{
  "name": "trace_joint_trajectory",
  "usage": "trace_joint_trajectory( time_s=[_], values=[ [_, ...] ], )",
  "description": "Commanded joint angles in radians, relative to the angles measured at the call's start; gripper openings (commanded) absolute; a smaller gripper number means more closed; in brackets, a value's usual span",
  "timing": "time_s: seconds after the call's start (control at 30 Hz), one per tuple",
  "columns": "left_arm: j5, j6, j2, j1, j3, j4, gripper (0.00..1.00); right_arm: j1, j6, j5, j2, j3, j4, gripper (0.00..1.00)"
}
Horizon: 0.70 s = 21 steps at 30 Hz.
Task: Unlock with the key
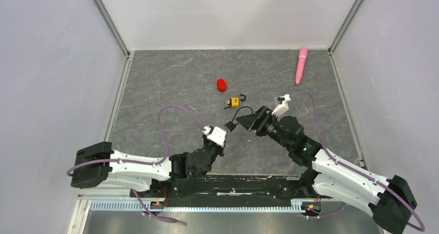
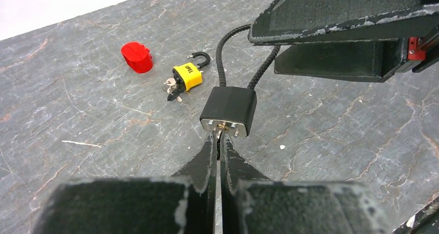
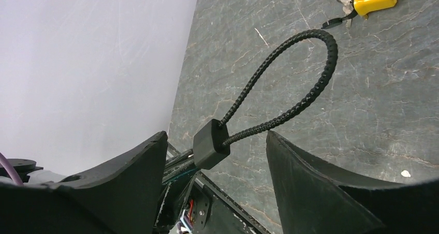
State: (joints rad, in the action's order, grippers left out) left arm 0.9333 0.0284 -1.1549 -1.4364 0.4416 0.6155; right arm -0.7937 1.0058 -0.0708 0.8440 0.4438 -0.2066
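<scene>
A black lock block with a looped black cord sits right at the tips of my left gripper. The jaws are shut on the key. Only a thin silvery sliver of it shows, running into the brass keyhole in the block's metal face. From above, the block lies between both arms. My right gripper stands open, its fingertips just short of the block, touching neither it nor the cord.
A small yellow padlock with an open shackle and a bunch of small keys lies just beyond the block. A red cap sits further back. A pink stick lies at the far right corner. Grey walls enclose the table.
</scene>
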Motion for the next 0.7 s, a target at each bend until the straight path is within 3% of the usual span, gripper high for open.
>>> trace_joint_trajectory(
  time_s=[0.0, 0.57, 0.67],
  values=[
    [-0.015, 0.096, 0.029, 0.003, -0.004, 0.086, 0.02, 0.010, 0.021, -0.034, -0.009, -0.015, -0.008, 0.70],
    [-0.049, 0.120, 0.032, 0.002, -0.012, 0.116, 0.02, 0.013, 0.166, -0.007, 0.062, -0.095, -0.119, 0.41],
    [-0.068, 0.123, 0.037, 0.002, -0.020, 0.116, 0.02, 0.016, 0.172, -0.016, 0.057, -0.104, -0.139, 0.31]
  ],
)
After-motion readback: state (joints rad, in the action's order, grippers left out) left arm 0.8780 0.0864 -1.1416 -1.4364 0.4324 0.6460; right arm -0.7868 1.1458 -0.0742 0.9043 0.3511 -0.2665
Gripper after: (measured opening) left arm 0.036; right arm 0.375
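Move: The black lock with the cable loop sits on the key in the left fingers, about 4 cm ahead of that hand, 2 cm to its right and level with it. From the right hand the lock lies some 5 cm left, 2 cm back and 2 cm below; its cable loop arches about 3 cm ahead and 1 cm left, at hand height. The yellow padlock is roughly 17 cm ahead, 3 cm left and 18 cm below. Downward about 4.5 cm, almost straight, goes the open right hand, just to the right of the black lock, tipping its fingers some 10 degrees further down and closing them to about half their starting gap around the foot of the cable loop. The left hand keeps its pinch on the key in the lock, easing about 1 cm to the right and rolling slightly. ##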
